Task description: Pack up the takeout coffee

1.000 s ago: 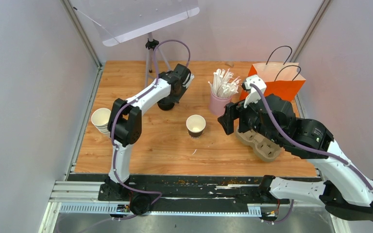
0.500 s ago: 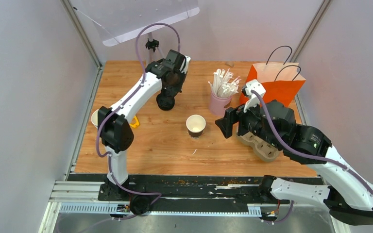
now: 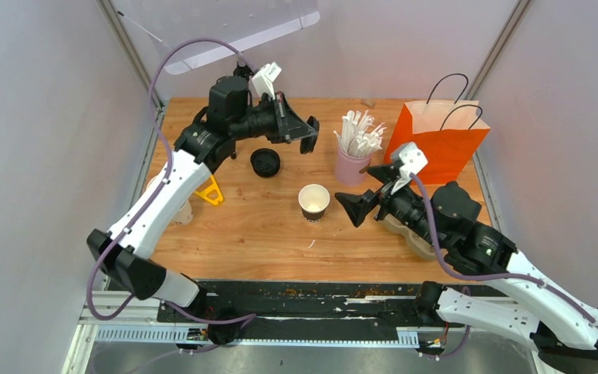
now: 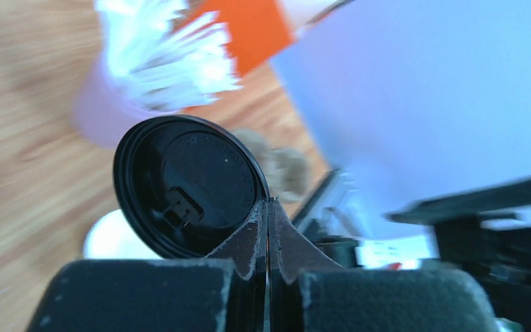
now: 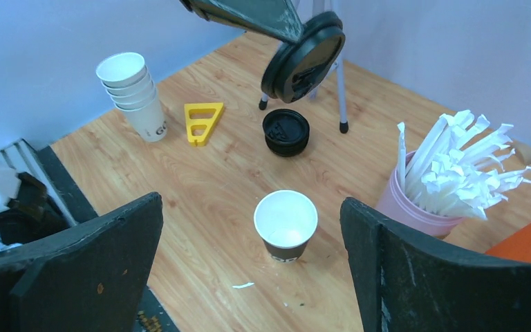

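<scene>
An open paper cup [image 3: 314, 200], white inside and dark outside, stands lidless mid-table; it also shows as the cup [image 5: 285, 222] in the right wrist view. My left gripper [image 3: 300, 131] hangs raised above the table behind it, shut on the rim of a black lid [image 4: 190, 185], which shows on edge as the lid [image 5: 304, 57] in the right wrist view. The left gripper [image 4: 268, 205] has its jaws pressed together on that rim. My right gripper [image 3: 356, 207] is wide open just right of the cup. Seen from the wrist, the right gripper [image 5: 250, 205] frames the cup without touching it.
A stack of black lids [image 3: 265, 162] lies behind the cup. Stacked white cups [image 5: 133, 93] and a yellow triangle [image 3: 210, 191] are at the left. A pink cup of straws [image 3: 353, 162], an orange bag [image 3: 436, 140] and a brown pulp tray [image 3: 418, 240] under my right arm are at the right.
My left arm has risen off the lid stack carrying one lid and swung right. My right gripper has opened wider and moved slightly toward the cup.
</scene>
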`<state>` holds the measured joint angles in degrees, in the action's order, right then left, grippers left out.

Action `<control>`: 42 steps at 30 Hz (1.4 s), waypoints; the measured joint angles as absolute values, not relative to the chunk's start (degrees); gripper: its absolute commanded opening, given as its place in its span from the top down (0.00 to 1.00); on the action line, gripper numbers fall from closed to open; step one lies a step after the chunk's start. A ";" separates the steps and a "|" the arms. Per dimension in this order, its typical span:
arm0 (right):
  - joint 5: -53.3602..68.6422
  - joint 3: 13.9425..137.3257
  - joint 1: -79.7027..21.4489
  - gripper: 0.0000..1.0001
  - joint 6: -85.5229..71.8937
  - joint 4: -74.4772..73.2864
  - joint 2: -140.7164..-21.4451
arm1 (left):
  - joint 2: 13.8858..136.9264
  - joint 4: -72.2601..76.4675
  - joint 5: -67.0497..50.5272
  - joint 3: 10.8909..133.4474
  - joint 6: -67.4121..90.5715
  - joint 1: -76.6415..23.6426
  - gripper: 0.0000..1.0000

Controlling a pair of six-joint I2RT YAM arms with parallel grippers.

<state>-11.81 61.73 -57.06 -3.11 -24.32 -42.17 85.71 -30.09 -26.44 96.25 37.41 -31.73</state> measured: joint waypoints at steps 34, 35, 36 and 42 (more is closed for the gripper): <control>36.64 67.00 -22.81 0.00 -17.19 -10.02 -57.60 | 71.96 24.18 -44.64 65.71 74.59 -31.66 1.00; 37.80 67.00 -22.81 0.00 -17.98 -9.30 -58.06 | 71.96 24.18 -44.18 65.71 74.83 -31.64 1.00; 38.68 67.00 -22.79 0.00 -18.52 -8.69 -58.48 | 71.96 24.25 -43.77 65.71 75.20 -31.62 1.00; 41.28 66.72 -22.79 0.00 -20.69 -4.97 -59.72 | 71.96 25.71 -42.96 65.71 77.30 -31.55 1.00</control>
<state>41.28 66.72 -22.79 -20.69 -4.97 -59.72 71.96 25.71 -42.96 65.71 77.30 -31.55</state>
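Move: The black lid pinched in the left gripper is to go to the open right gripper, whose finger gap lies about 13 cm back and 11 cm right of the left hand, roughly level. From the right hand the held lid is some 13 cm ahead, 9 cm left and barely lower. The sleeved cup stands about 7 cm ahead, 6 cm left and 29 cm below the right hand; the straw cup, 20 cm ahead, 4 cm right and 26 cm below. Bring the left gripper, still pinching the lid by its rim, back about 10 cm, easing forward slightly at the end, and up 7 cm, swinging its fingers some 35 degrees from pointing down-right to slightly up-right. Meanwhile send the wide-open right gripper left, then forward about 6 cm and upward, finally leftward, turning some 20 degrees counter-clockwise so its gap faces the lid; don't close. ##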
